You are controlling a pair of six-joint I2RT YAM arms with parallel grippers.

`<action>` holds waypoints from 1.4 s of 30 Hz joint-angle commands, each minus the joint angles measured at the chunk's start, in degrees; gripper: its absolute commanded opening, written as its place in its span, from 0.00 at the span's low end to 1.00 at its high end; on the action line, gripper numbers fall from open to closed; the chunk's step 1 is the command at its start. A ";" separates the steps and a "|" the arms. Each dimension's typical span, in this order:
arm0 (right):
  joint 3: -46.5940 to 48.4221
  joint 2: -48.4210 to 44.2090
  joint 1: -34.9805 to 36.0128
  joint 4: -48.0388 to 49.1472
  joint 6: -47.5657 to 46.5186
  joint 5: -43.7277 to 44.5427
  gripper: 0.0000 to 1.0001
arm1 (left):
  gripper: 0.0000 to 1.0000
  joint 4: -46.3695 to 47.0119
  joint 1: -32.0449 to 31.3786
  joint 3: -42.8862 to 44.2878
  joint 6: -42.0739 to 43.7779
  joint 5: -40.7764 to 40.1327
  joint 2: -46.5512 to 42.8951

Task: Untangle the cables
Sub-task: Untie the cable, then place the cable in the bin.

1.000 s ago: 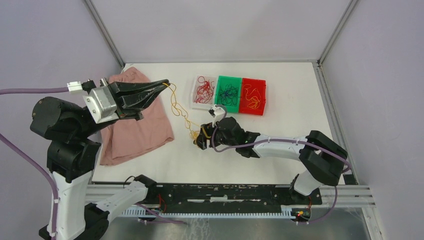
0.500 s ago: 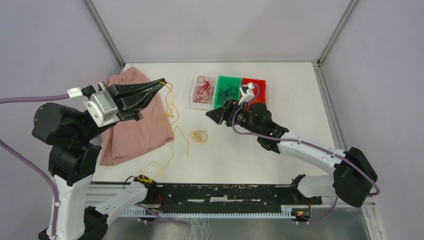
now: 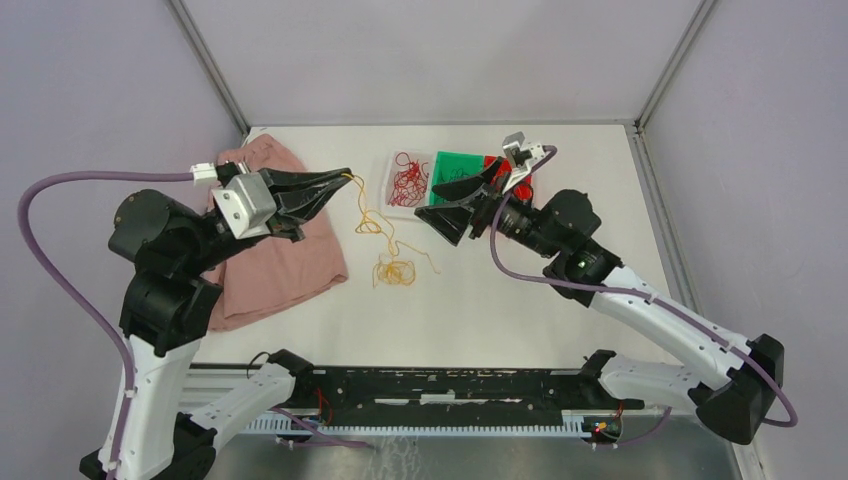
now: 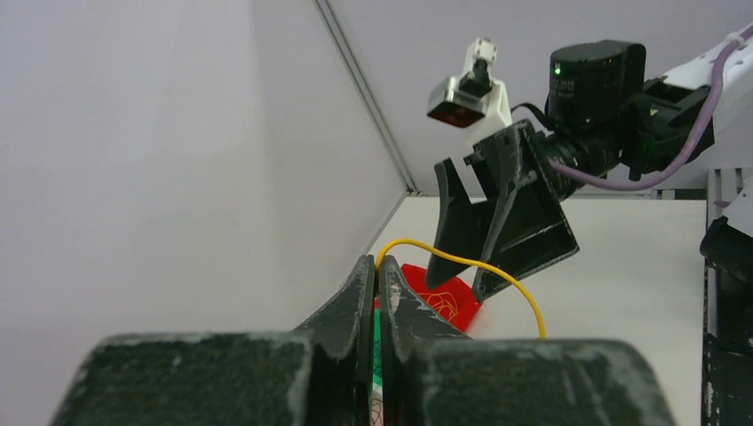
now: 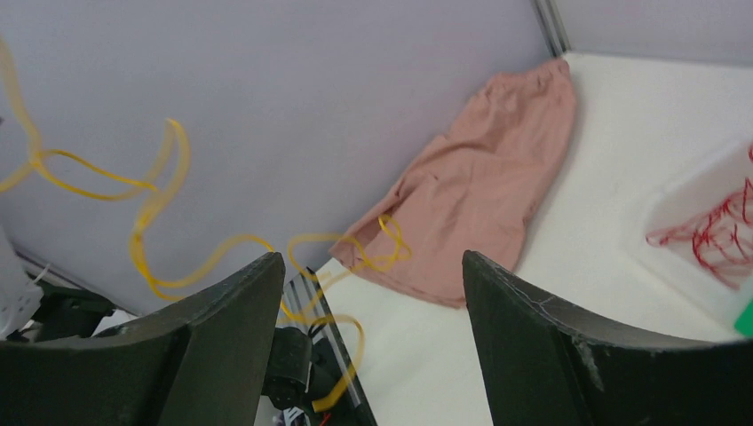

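A long yellow cable (image 3: 372, 222) hangs from my left gripper (image 3: 347, 178), which is shut on its upper end, and its lower end hangs free in front of a separate loose curly yellow pile (image 3: 396, 271) on the white table. In the left wrist view the cable (image 4: 479, 266) arcs out from between the closed fingertips. My right gripper (image 3: 438, 212) is raised in front of the trays, open and holding nothing, pointing towards the left gripper. Through its spread fingers (image 5: 229, 306) I see blurred yellow loops (image 5: 151, 222). Red cables (image 3: 408, 178) lie in a clear tray, dark ones in a green tray (image 3: 462, 163).
A pink cloth (image 3: 262, 262) lies on the left of the table under the left arm. A red tray (image 3: 520, 185) with yellow-orange cables sits beside the green one, partly hidden by the right gripper. Grey walls close in the table on three sides.
My right gripper left the yellow bundle on the table, rose and swung up-right to the trays, jaws wider. The left gripper shifted slightly right, still pinching the cable, whose lower end swings free.
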 commanded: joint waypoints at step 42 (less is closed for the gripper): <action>16.55 7.92 7.92 -19.09 -21.40 11.27 0.01 | 0.63 -8.70 0.13 -6.04 5.68 -2.52 -1.38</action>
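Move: About 10 cm to the right hand's left, 3 cm back and roughly level with it hangs the looped strand of the yellow cable. The yellow bundle on the table is some 5 cm ahead, 7 cm left and 37 cm below; the white box is about 26 cm ahead, 4 cm left and 36 cm below. The left hand already pinches the cable's upper end, with that looped strand about 2 cm ahead, 4 cm right and 13 cm below. Swinging back some 6 cm and then mostly left, about 9 cm in all, the open right hand rises slightly and settles again as it turns roughly 20 degrees counter-clockwise, fingertips tilting up. It pinches the hanging yellow strand, then eases forward and right a couple of centimetres. The left hand sinks about 3 cm and finally opens its fingers, giving up its pinch on the upper end. ##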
